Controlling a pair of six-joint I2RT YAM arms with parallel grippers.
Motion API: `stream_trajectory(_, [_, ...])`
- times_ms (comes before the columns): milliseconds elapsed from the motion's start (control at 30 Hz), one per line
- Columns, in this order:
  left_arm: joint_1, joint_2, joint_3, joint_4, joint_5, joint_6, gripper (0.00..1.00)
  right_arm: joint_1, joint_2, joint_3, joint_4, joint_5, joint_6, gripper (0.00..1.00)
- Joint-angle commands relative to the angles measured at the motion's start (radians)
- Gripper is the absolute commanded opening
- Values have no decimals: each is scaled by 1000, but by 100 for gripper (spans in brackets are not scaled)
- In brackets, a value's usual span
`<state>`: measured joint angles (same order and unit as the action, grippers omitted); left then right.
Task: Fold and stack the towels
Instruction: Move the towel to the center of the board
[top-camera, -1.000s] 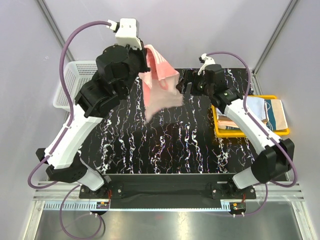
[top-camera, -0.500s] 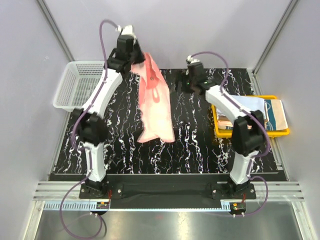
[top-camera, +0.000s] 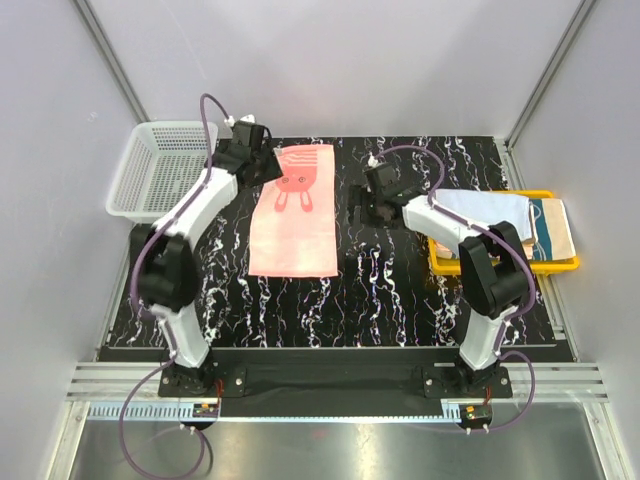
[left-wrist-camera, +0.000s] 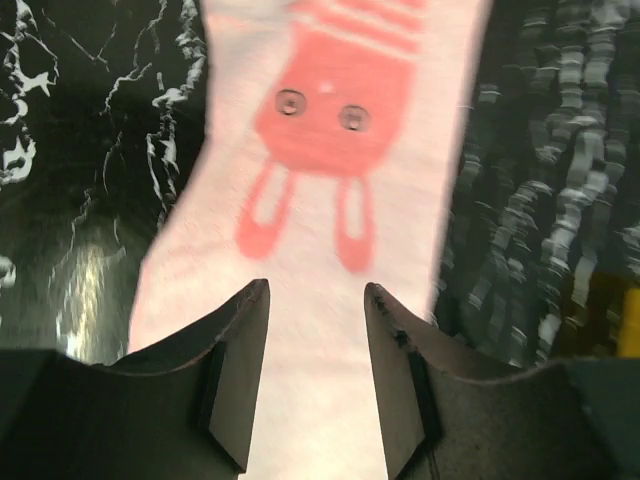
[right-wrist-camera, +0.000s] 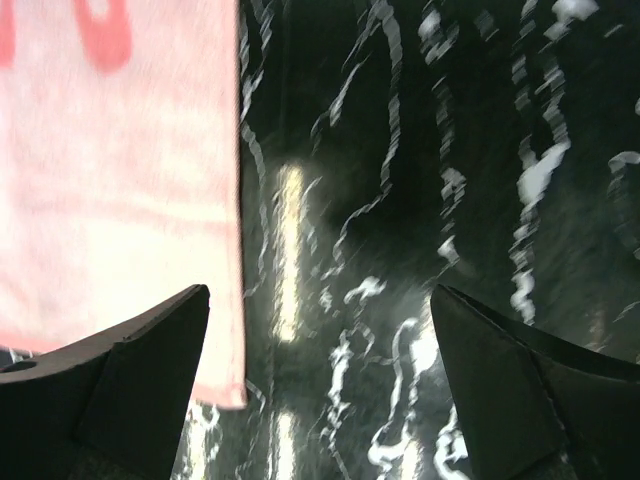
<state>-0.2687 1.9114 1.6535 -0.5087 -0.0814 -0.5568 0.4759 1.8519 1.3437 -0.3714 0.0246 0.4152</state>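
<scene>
A pale pink towel (top-camera: 292, 230) with a coral rabbit figure lies flat and spread out on the black marbled table (top-camera: 400, 290). My left gripper (top-camera: 272, 168) hovers at its far left corner. In the left wrist view the jaws (left-wrist-camera: 315, 292) stand open and empty over the towel (left-wrist-camera: 330, 200). My right gripper (top-camera: 357, 212) is just right of the towel's right edge. In the right wrist view it (right-wrist-camera: 320, 292) is wide open and empty over bare table, with the towel's edge (right-wrist-camera: 120, 170) at the left. Folded light blue-white (top-camera: 485, 205) and teal-and-cream (top-camera: 548, 225) towels lie in the tray.
A yellow tray (top-camera: 505, 268) sits at the table's right edge. A white mesh basket (top-camera: 160, 170) stands at the far left. Grey enclosure walls surround the table.
The pink towel hung in the air from my left gripper; now it lies flat on the table. Both arms have stretched out and come down, and the left gripper has let go.
</scene>
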Motion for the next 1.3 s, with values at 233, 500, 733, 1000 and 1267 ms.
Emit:
stream_trajectory(233, [-75, -502, -599, 41, -215, -107, 48, 204, -71, -124, 74, 51, 112, 85])
stream_trajectory(500, [-86, -540, -848, 117, -181, -130, 50, 277, -46, -190, 98, 83, 160, 73])
stream_trajectory(733, [-89, -468, -897, 174, -166, -129, 51, 299, 6, -192, 75, 109, 165, 57])
stream_trajectory(1000, [-90, -416, -905, 202, -158, -141, 35, 302, 4, -209, 63, 123, 155, 45])
stream_trajectory(1267, [-121, -422, -916, 203, -112, -144, 0, 302, -10, -242, 55, 124, 140, 18])
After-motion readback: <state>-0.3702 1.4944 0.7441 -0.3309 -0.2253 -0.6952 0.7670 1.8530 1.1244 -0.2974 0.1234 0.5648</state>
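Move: The near left corner of the pink towel, lying spread on the table, is about 20 cm back from the left hand, 7 cm to its left and 15 cm below. From the right hand, the near right corner is some 11 cm back, 6 cm left and 7 cm down. The empty white basket stands roughly 25 cm to the left hand's left, 1 cm ahead; the yellow bin lies about 28 cm to the right hand's right, 3 cm back. Back over the towel towards its near edge go both hands. The left travels about 20 cm, lifting first, then sinking to the table with its fingers tipping down, and closes them on the near left corner. The right slides back some 11 cm, down and left, turning slightly counter-clockwise, its wide-open fingers narrowing round the near right corner. ##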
